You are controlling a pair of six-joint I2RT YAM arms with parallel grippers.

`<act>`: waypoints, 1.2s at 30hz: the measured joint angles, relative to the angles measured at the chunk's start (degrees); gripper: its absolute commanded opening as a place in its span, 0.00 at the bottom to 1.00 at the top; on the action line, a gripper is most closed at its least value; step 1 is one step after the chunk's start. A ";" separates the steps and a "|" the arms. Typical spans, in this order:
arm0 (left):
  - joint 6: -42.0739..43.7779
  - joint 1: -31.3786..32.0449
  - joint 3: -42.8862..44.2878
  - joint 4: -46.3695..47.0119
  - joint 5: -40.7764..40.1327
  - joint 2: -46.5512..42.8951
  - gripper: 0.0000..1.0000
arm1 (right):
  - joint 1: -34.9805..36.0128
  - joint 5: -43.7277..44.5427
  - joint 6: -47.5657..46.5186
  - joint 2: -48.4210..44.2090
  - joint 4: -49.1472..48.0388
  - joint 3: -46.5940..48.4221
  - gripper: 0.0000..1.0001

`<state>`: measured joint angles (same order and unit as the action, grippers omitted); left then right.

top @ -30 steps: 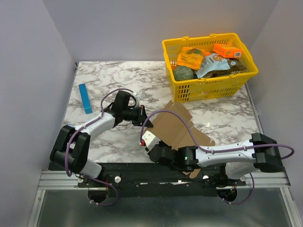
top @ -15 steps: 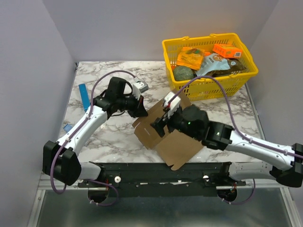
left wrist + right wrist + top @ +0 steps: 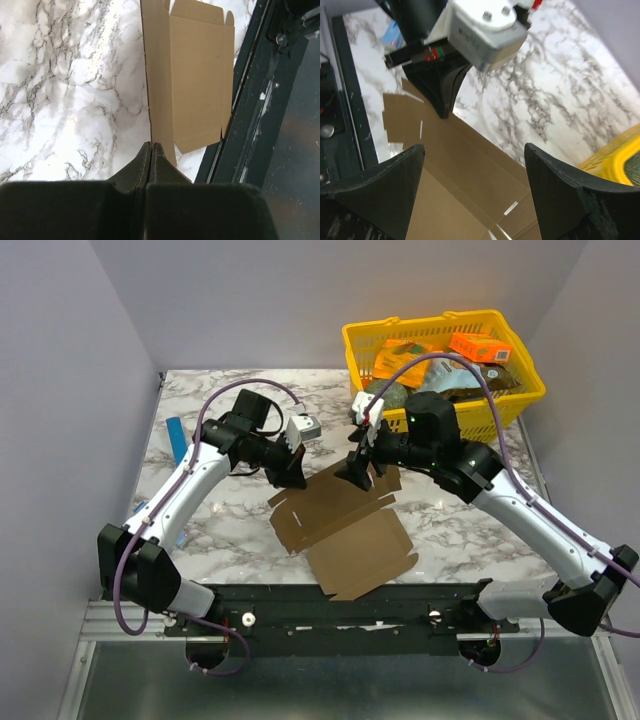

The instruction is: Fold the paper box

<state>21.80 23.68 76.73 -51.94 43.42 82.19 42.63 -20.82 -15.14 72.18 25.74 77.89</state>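
The paper box [image 3: 340, 525] is a brown cardboard sheet with flaps, bent at a crease with its far panel held up off the marble, near the table's front edge. My left gripper [image 3: 290, 477] is shut on its far left edge; in the left wrist view the fingertips [image 3: 151, 145] pinch the thin cardboard edge of the box [image 3: 200, 80]. My right gripper [image 3: 358, 472] hovers open over the sheet's far edge. In the right wrist view its fingers [image 3: 474, 146] stand wide apart above the box [image 3: 455, 170] with nothing between them, and the left gripper [image 3: 442, 95] shows just beyond.
A yellow basket [image 3: 450, 420] holding orange printed boxes [image 3: 481, 346] and other goods stands at the back right, close behind the right gripper. A thin blue strip [image 3: 175, 435] lies at the left, partly behind the left arm. The black rail [image 3: 260, 100] runs along the near edge.
The right gripper let go of the box, opened wide and swung from the near edge up to the sheet's far side. The left gripper, still shut, drew the box back and left.
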 measured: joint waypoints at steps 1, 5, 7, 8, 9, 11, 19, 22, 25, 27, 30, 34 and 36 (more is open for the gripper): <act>0.55 0.00 0.00 -0.52 0.33 -0.02 0.00 | -0.26 -1.07 -1.36 0.81 1.11 0.00 0.88; 1.86 0.00 0.00 -1.53 1.53 -0.13 0.00 | -1.49 -4.44 -6.54 3.78 3.76 0.00 0.87; 2.27 0.00 -0.02 -1.81 1.97 -0.42 0.00 | -1.92 -5.55 -8.79 4.85 4.28 -0.09 0.87; 2.40 0.02 -0.02 -1.99 2.23 -0.57 0.00 | -2.14 -5.95 -9.70 5.27 4.28 -0.11 0.88; 2.47 0.09 -0.02 -2.14 2.36 -0.76 0.00 | -2.27 -6.51 -10.78 5.75 4.28 -0.11 0.87; 2.64 0.31 -0.02 -2.36 2.47 -1.09 0.00 | -2.38 -7.91 -12.48 6.78 4.28 -0.02 0.87; 2.82 0.57 -0.02 -2.54 2.45 -1.25 0.00 | -2.51 -11.98 -17.05 13.42 6.99 3.06 0.83; 2.80 0.57 0.00 -2.54 2.47 -1.27 0.00 | -2.51 -12.24 -18.18 14.80 8.55 3.50 0.75; 2.73 0.55 0.00 -2.64 2.40 -1.25 0.00 | -2.60 -13.16 -19.45 15.58 10.40 4.46 0.56; 2.64 0.57 0.11 -2.67 2.43 -1.25 0.00 | -2.62 -13.46 -19.98 16.17 11.37 5.75 0.46; 2.62 0.57 0.44 -2.64 2.43 -1.25 0.00 | -2.62 -13.90 -20.85 16.65 12.07 6.64 0.38; 2.58 0.72 0.74 -3.02 2.43 -1.25 0.00 | -2.64 -14.91 -21.73 17.33 13.25 7.72 0.33; 2.58 0.72 1.51 -3.98 2.40 -0.92 0.00 | -2.69 -15.37 -22.12 17.77 13.86 8.35 0.32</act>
<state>24.38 24.40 78.24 -55.92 45.82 81.28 39.94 -36.18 -37.26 89.95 39.59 86.24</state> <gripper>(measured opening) 0.012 0.342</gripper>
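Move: My left hand already pinches the paper box's far edge near its left end. The stretch of that edge I want next lies about 10 cm to this hand's right, 2 cm farther out and nearly level. From my open right hand that stretch is roughly 9 cm below, 3 cm left and 1 cm ahead. My left fingers are some 12 cm to the right hand's left, 2 cm back and 10 cm down; the yellow basket is about 21 cm right, 18 cm ahead and 15 cm lower. I lower my right hand about 9 cm onto the lifted far edge beside my left grip, easing it a couple of centimetres left while it turns some 20 degrees counter-clockwise and its fingers dip steeper. Once down there, I bring the wide-open fingers together to about a third open, one on each side of the cardboard. My left hand keeps its pinch, drawing back some 1.5 cm. ##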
